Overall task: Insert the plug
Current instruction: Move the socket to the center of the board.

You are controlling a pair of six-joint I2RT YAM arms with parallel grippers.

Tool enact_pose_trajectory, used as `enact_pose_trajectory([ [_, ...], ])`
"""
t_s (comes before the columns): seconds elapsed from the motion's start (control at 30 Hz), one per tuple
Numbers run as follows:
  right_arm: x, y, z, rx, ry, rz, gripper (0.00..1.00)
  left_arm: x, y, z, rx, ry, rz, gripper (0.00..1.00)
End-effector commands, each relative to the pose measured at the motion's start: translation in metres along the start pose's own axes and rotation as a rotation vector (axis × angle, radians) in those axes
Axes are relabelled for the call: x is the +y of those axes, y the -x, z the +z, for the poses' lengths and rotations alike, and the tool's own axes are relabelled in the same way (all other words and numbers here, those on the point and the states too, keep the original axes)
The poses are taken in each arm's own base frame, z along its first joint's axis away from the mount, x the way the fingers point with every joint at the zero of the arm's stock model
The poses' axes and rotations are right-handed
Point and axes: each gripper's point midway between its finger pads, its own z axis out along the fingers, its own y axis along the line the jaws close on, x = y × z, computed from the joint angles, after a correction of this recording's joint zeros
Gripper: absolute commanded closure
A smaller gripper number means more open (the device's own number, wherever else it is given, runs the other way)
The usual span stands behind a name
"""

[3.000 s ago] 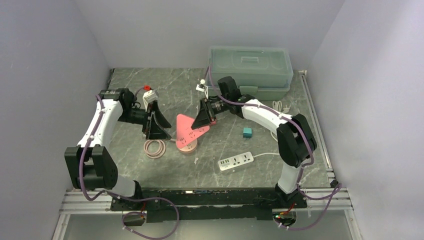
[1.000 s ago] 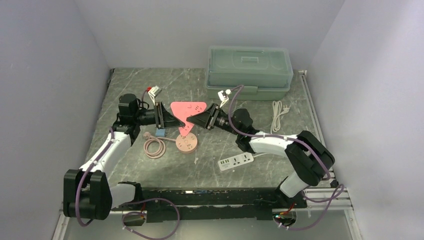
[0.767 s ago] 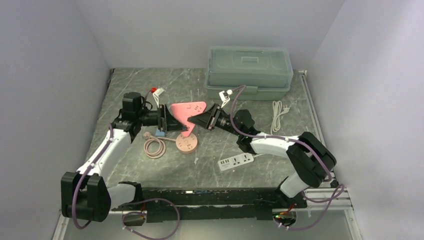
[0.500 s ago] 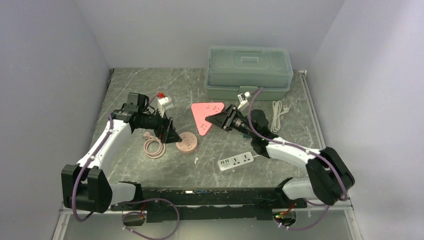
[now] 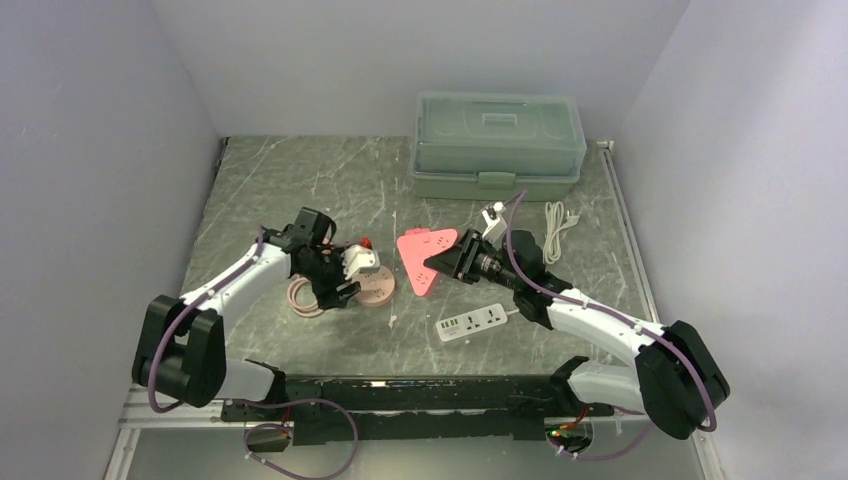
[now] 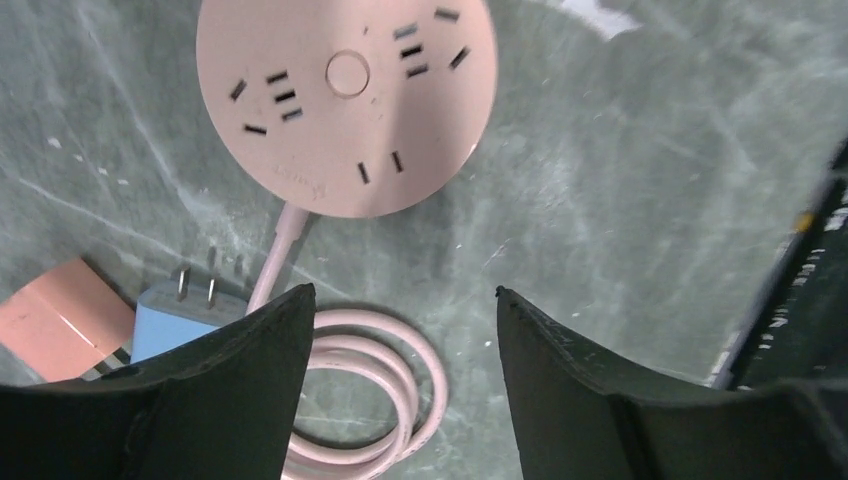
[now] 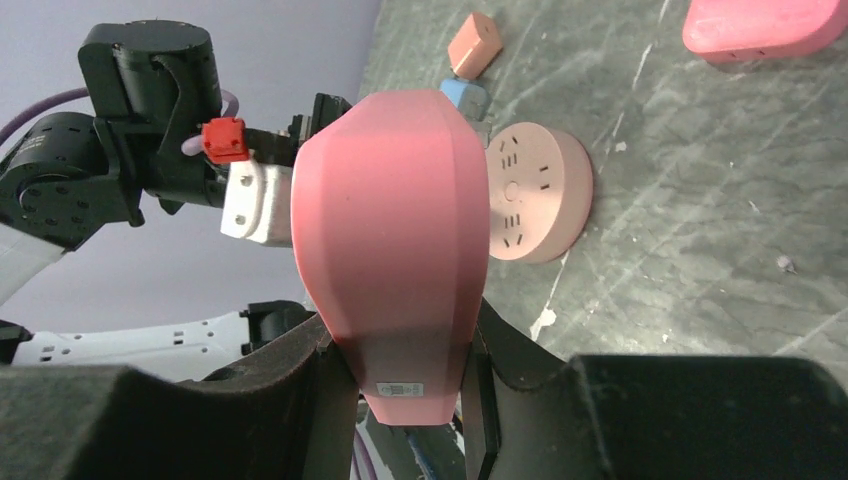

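A blue plug point(image 6: 180, 308) with two metal prongs lies flat on the table, beside my left finger, and also shows as the blue plug point(image 7: 462, 96) in the right wrist view. Next to it sits a round pink socket point(image 6: 345, 95), the same round socket point(image 5: 378, 288) in the top view, with its pink cord point(image 6: 375, 385) coiled below. My left gripper point(image 6: 400, 295) hangs open over the coil with nothing between its fingers; from above this left gripper point(image 5: 338, 291) is just left of the socket. My right gripper point(image 7: 395, 330) is shut on a pink triangular power strip point(image 5: 423, 256), held off the table.
A white power strip point(image 5: 472, 322) lies near the front. A green lidded box point(image 5: 499, 140) stands at the back, with a white cable point(image 5: 556, 220) to its front right. A salmon block point(image 6: 55, 322) lies beside the blue plug. Another pink piece point(image 7: 765, 25) lies farther off.
My left gripper has moved away from the pink triangular strip, closed partway, and dropped down beside the round socket. The right gripper has carried the strip to the right and nearer.
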Motion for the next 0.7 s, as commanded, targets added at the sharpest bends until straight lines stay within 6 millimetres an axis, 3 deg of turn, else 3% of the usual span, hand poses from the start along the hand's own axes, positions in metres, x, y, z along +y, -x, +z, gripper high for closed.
enact_pose_trajectory([
  [0.0,0.018,0.017,-0.004,-0.064,0.053,-0.042,1.00,0.033,-0.013,0.006,0.089,0.139,0.117,0.31],
  [0.27,0.015,0.011,-0.003,-0.048,0.065,-0.019,1.00,0.054,-0.009,0.022,0.089,0.198,0.049,0.49],
  [0.3,0.014,0.010,-0.003,-0.045,0.065,-0.015,1.00,0.052,-0.007,0.024,0.089,0.190,0.040,0.53],
  [0.37,0.012,0.007,-0.004,-0.044,0.064,-0.008,1.00,0.050,-0.007,0.031,0.104,0.174,0.020,0.74],
  [0.4,0.011,0.007,-0.004,-0.042,0.064,-0.006,1.00,0.049,-0.007,0.033,0.112,0.168,0.013,0.79],
  [0.67,0.005,0.004,-0.003,-0.033,0.056,-0.004,1.00,0.037,-0.010,0.041,0.127,0.142,-0.013,0.79],
])
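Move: The round socket lies close to the left hand: its middle is some 5 cm to the right, 2 cm ahead and 5 cm below. Its cord coil lies about 9 cm to the hand's left, level with it; the blue plug roughly 6 cm ahead and 4 cm left, the orange plug some 11 cm ahead and 5 cm left. From the right hand, which already holds the triangular socket, the round one is about 14 cm left, 4 cm back and 15 cm lower. The round socket's left rim is where the left fingertips end up: the hand sinks about 5 cm and goes some 3 cm forward, shifting briefly left and back, its fingers tipping about 10 degrees nearer to vertical and closing from wide to nearly together. The right hand keeps its grip on the triangular socket and eases it down about 2 cm. ##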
